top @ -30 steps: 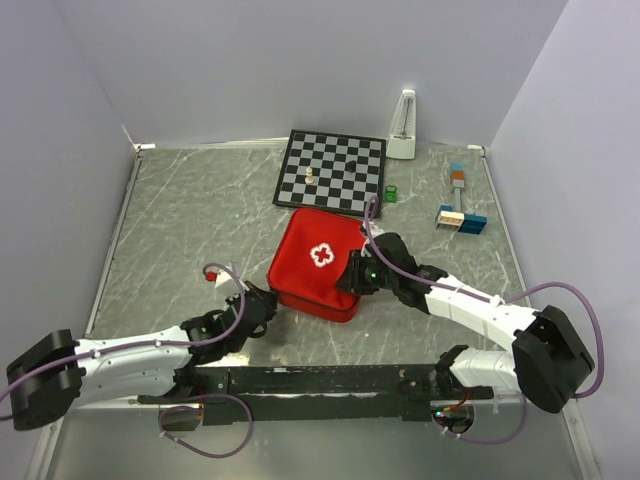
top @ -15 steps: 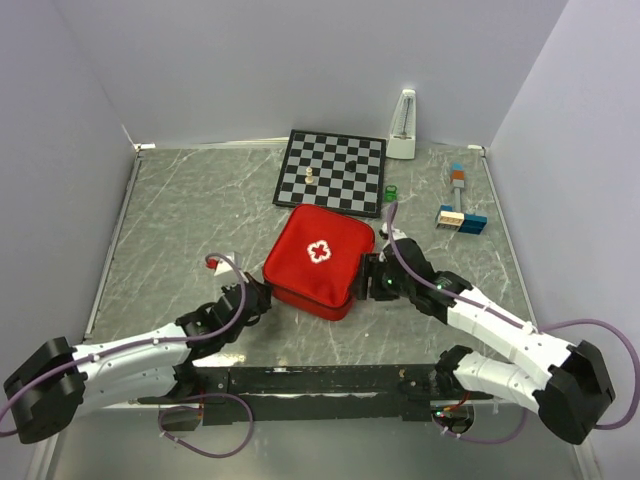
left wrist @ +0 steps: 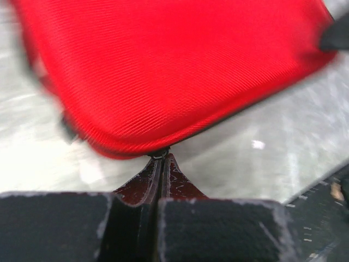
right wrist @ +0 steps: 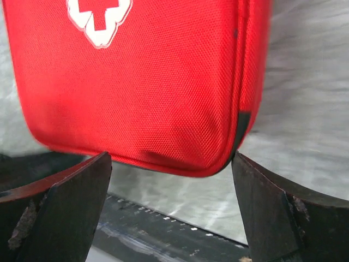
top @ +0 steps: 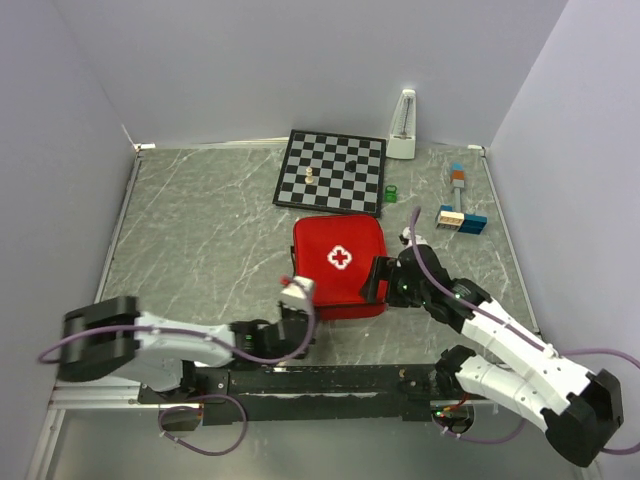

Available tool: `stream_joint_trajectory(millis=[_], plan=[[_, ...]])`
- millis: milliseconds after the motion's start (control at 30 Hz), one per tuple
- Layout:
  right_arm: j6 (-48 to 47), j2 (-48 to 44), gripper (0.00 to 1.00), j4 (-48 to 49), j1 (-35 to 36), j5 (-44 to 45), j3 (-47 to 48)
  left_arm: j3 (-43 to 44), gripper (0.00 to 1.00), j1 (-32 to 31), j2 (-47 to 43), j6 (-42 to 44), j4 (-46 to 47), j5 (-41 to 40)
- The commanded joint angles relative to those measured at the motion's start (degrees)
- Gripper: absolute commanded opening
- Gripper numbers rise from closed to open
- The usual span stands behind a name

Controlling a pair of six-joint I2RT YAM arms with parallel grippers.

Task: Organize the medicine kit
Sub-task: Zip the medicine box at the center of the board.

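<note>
The medicine kit [top: 340, 262] is a red zip case with a white cross, lying shut on the grey table. My left gripper [top: 298, 305] is at its near left corner; in the left wrist view the jaws [left wrist: 160, 159] are pressed together on a small metal zip pull at the edge of the kit [left wrist: 174, 71]. My right gripper [top: 383, 280] stands wide open at the kit's right side. In the right wrist view its fingers [right wrist: 71, 202] straddle the kit's corner [right wrist: 163, 98] without gripping it.
A chessboard [top: 345, 185] with one pale piece [top: 310, 175] lies behind the kit. A white metronome [top: 403, 125], a small green object [top: 391, 193] and coloured blocks [top: 460, 215] sit at the back right. A black rail [top: 320, 380] runs along the near edge.
The kit has turned square and shifted right. My left arm swung right along the near edge with it. My right gripper opened wide and released the kit's side.
</note>
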Motion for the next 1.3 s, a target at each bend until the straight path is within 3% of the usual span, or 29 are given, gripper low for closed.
stream_joint_trajectory(millis=[0, 233, 467, 600, 733, 1033, 1267], plan=[[2.47, -4.40, 0.97, -5.64, -0.30, 3.53, 3.05, 10.75, 0.01, -3.04, 12.99, 7.44, 11.64, 8.22], [3.35, -9.41, 0.92, -9.78, -0.21, 6.09, 3.32, 24.56, 0.01, -3.13, 29.72, 14.05, 15.88, 15.00], [1.95, -14.78, 0.88, -8.39, -0.21, 8.56, 4.64, 23.53, 0.01, -2.86, 28.59, 13.79, 15.97, 14.65], [1.16, -8.74, 0.84, -2.76, -0.21, 4.61, 4.11, 21.42, 0.01, -2.78, 27.18, 12.12, 15.79, 13.86], [0.81, 0.14, 0.65, 3.56, -0.30, 2.94, 1.83, 18.96, 0.01, -2.86, 25.51, 10.62, 15.18, 12.02], [0.36, 10.96, 0.00, 7.53, -1.27, 4.07, -3.70, 12.90, 0.01, -2.86, 19.10, 5.27, 11.50, 7.19], [0.01, 15.18, 0.00, 9.64, -1.88, 3.37, -6.70, 5.42, 0.01, -2.86, 8.30, -4.22, 1.31, -1.42]])
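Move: My shut left fingers hold the zip pull at the near-left corner of the medicine box, whose middle is about 10 cm ahead and 7 cm to their right; the near-right corner is roughly 16 cm right and 2 cm ahead. From my open right hand the box's middle lies some 6 cm ahead, 7 cm left and 7 cm below. The chessboard's middle is about 25 cm straight beyond the box's; the green piece is roughly 25 cm ahead of my right hand and 5 cm right. With my left hand still pinching the zip pull, I sweep about 15 cm right along the box's front edge, yawing clockwise, then ease some 7 cm back left. Meanwhile my right hand draws off right and up about 4 cm, then swings forward and down roughly 7 cm, shutting its fingers and bringing their tips down on the lid near the near-right corner. ##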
